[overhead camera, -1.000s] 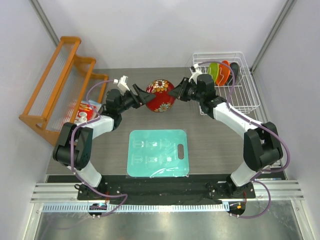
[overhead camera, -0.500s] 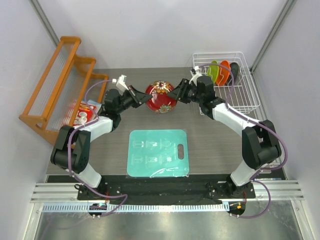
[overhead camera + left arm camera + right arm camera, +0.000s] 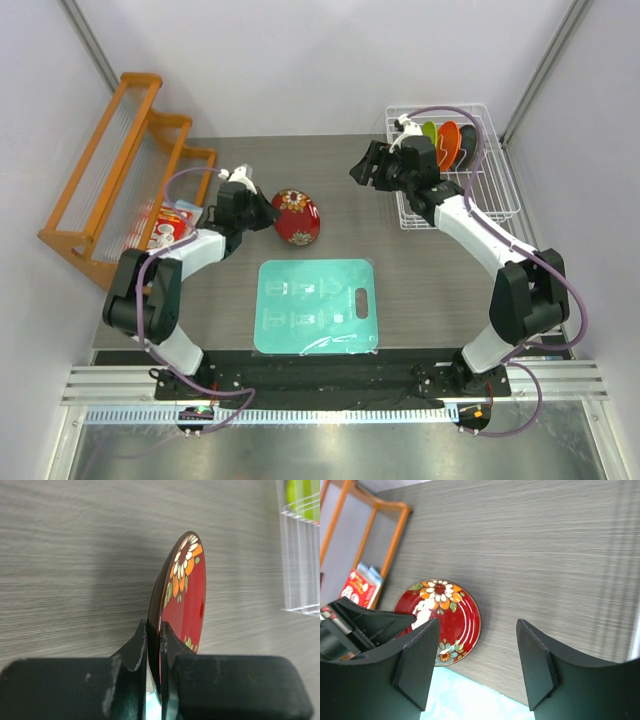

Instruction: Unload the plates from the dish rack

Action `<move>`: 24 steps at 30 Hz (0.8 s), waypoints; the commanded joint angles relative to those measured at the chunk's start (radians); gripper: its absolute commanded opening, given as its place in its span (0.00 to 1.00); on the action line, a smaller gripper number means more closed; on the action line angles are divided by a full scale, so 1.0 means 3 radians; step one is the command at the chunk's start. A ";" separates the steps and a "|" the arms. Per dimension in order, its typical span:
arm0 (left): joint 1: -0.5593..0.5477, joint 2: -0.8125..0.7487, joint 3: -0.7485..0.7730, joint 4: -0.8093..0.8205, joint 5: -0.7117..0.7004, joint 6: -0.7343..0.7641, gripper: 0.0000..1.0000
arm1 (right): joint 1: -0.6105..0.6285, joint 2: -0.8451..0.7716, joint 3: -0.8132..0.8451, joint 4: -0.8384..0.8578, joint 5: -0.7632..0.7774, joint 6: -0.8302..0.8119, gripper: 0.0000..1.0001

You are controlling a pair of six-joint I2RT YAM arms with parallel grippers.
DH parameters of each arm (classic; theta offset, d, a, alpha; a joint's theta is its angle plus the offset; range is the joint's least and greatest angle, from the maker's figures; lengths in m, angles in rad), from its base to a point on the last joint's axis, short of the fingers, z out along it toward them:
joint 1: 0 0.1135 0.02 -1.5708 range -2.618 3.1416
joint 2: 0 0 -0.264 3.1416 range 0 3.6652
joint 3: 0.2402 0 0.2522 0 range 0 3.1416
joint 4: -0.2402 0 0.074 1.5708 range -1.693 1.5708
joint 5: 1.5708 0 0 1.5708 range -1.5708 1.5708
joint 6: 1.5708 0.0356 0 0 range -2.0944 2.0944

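Note:
My left gripper [image 3: 262, 213] is shut on the rim of the dark red floral plate [image 3: 297, 217] and holds it on edge just above the table, behind the teal mat. In the left wrist view the jaws [image 3: 154, 635] pinch the plate [image 3: 182, 595] tightly. My right gripper [image 3: 362, 170] is open and empty, raised beside the left end of the white wire dish rack [image 3: 495, 200]. Its wrist view looks down past the open gripper [image 3: 479, 645] at the red plate [image 3: 445, 620]. The lime green plate [image 3: 430, 133], the orange plate [image 3: 449, 142] and a darker plate [image 3: 468, 148] stand upright in the rack.
A teal rectangular mat [image 3: 316, 305] lies at the table's front centre. An orange wooden slanted rack [image 3: 120, 170] stands at the far left with small packets [image 3: 170, 222] beside it. The rack's corner shows in the left wrist view [image 3: 300, 555].
The right gripper has let go of the red plate and drawn back toward the dish rack. The left gripper has lowered the plate toward the table, nearer and to the left.

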 commanded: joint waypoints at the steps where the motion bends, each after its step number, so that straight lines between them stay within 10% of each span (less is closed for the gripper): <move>1: 0.0022 0.0252 0.0231 0.0182 -0.0131 0.0112 0.00 | -0.0066 -0.0163 0.0125 -0.0040 0.0122 -0.0137 0.68; 9: 0.0068 0.0493 0.0236 0.0158 -0.0314 0.0092 0.00 | -0.0189 -0.0173 0.0049 -0.0076 0.0086 -0.0157 0.68; 12: 0.0074 0.0595 0.0374 -0.0159 -0.0371 0.0117 0.20 | -0.0261 -0.0168 0.0033 -0.0076 0.0168 -0.0193 0.68; 24: 0.0074 0.0565 0.0359 -0.0431 -0.0637 0.0189 0.44 | -0.0501 0.0062 0.0319 -0.0372 0.0705 -0.0576 0.70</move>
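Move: The left hand pinches the red plate's left rim, with the plate's middle about 5 cm to its right. The bare table spot for the plate is about 4 cm right, level ahead and some 9 cm below, and the teal mat lies 20 cm back and 10 cm right. From the empty right hand the green plate stands in the rack about 10 cm ahead, 16 cm right and 12 cm lower; the orange plate stands 5 cm right of the green one and the dark plate 9 cm right of it, both level with it. Downward goes the left hand, about 7 cm in all, easing a little forward as it lowers the red plate to the table; then the fingers part around the rim and the hand slides left while still sinking and tipping down. Meanwhile the open right hand heads right, some 9 cm and slightly forward, towards the green plate, turning clockwise. ##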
